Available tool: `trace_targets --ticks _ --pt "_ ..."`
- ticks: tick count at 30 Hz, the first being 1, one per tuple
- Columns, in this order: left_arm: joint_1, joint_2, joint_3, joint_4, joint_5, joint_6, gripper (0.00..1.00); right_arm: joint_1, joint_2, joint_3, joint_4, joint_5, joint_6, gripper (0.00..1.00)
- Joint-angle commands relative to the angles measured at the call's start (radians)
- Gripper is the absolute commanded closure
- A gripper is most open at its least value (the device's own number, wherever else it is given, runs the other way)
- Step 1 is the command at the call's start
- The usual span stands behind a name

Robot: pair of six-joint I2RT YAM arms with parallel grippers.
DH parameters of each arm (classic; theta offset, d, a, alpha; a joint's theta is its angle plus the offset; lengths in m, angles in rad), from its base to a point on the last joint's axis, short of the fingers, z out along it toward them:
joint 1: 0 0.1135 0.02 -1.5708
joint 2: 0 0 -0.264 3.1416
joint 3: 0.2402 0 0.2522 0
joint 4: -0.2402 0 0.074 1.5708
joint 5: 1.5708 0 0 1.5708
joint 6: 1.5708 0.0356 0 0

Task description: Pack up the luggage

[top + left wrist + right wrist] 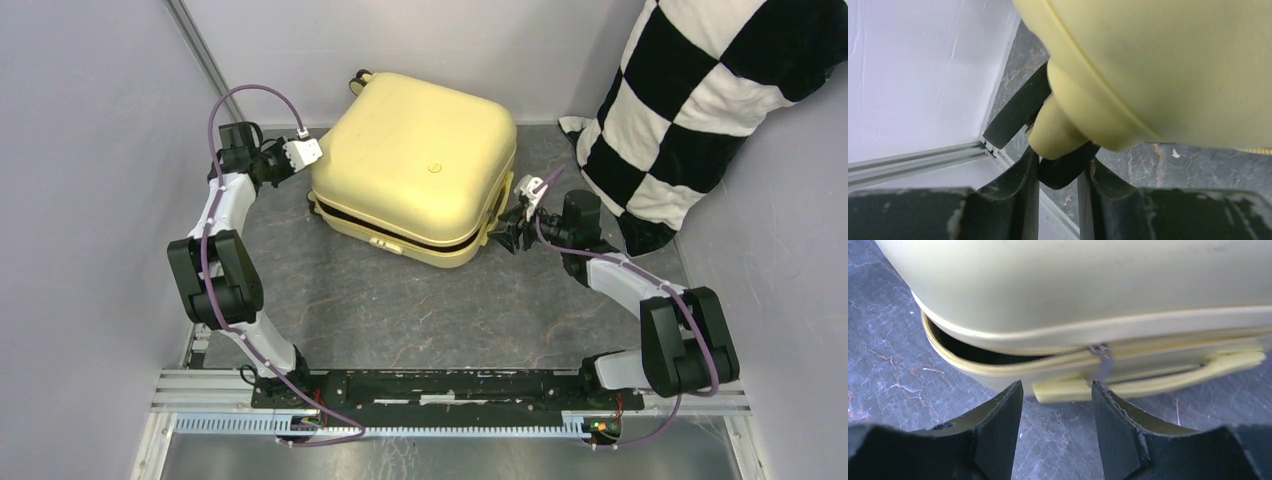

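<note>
The pale-yellow luggage [415, 150] lies flat on the dark table, lid down, with its zipper parted along the front and right side [973, 352]. My left gripper [312, 152] is at its front-left corner. In the left wrist view, the left gripper [1060, 160] is shut on a black caster wheel [1065, 170] under a yellow hub. My right gripper [505, 228] sits at the luggage's right side. In the right wrist view it [1057, 390] stands open just short of the yellow side handle [1168, 377], with the zipper pull [1100, 362] hanging beyond its tips.
A black-and-white checkered pillow [700, 100] leans in the back right corner, close behind the right arm. Pale walls enclose the table on the left, back and right. A second black wheel [1015, 107] shows near the left wall's rail.
</note>
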Motion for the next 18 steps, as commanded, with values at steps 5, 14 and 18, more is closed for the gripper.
trace_targets --ticks 5,14,18 --pt "-0.019 -0.150 0.003 0.091 0.130 -0.330 0.91 -0.003 0.085 0.114 -0.081 -0.023 -0.107 0.39" --pt "0.007 -0.161 -0.027 0.105 0.058 -0.333 0.98 -0.089 0.068 0.038 0.080 0.140 -0.044 0.44" --pt "0.015 -0.165 -0.057 0.113 0.047 -0.327 0.98 -0.143 0.100 0.050 0.122 0.090 -0.004 0.43"
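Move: The left gripper already grips the suitcase's near upper caster right at its pads. The suitcase's middle lies about 26 cm to that hand's right, level with it front to back and some 5 cm lower; the near lower caster sits roughly 7 cm back, straight below by some 13 cm. From the right hand, the middle of the side handle is about 8 cm ahead, 1 cm left and 2 cm lower; the front latch is some 28 cm left and 2 cm back. Keep the left gripper shut on the caster and lift it about 2.5 cm while drawing it back and to the right, then ease it down and farther back, rolling its left side down. Meanwhile take the half-open right gripper forward, then forward and out to the right, some 6 cm in all, away from the handle's near end, turning about 10 degrees clockwise late on. ##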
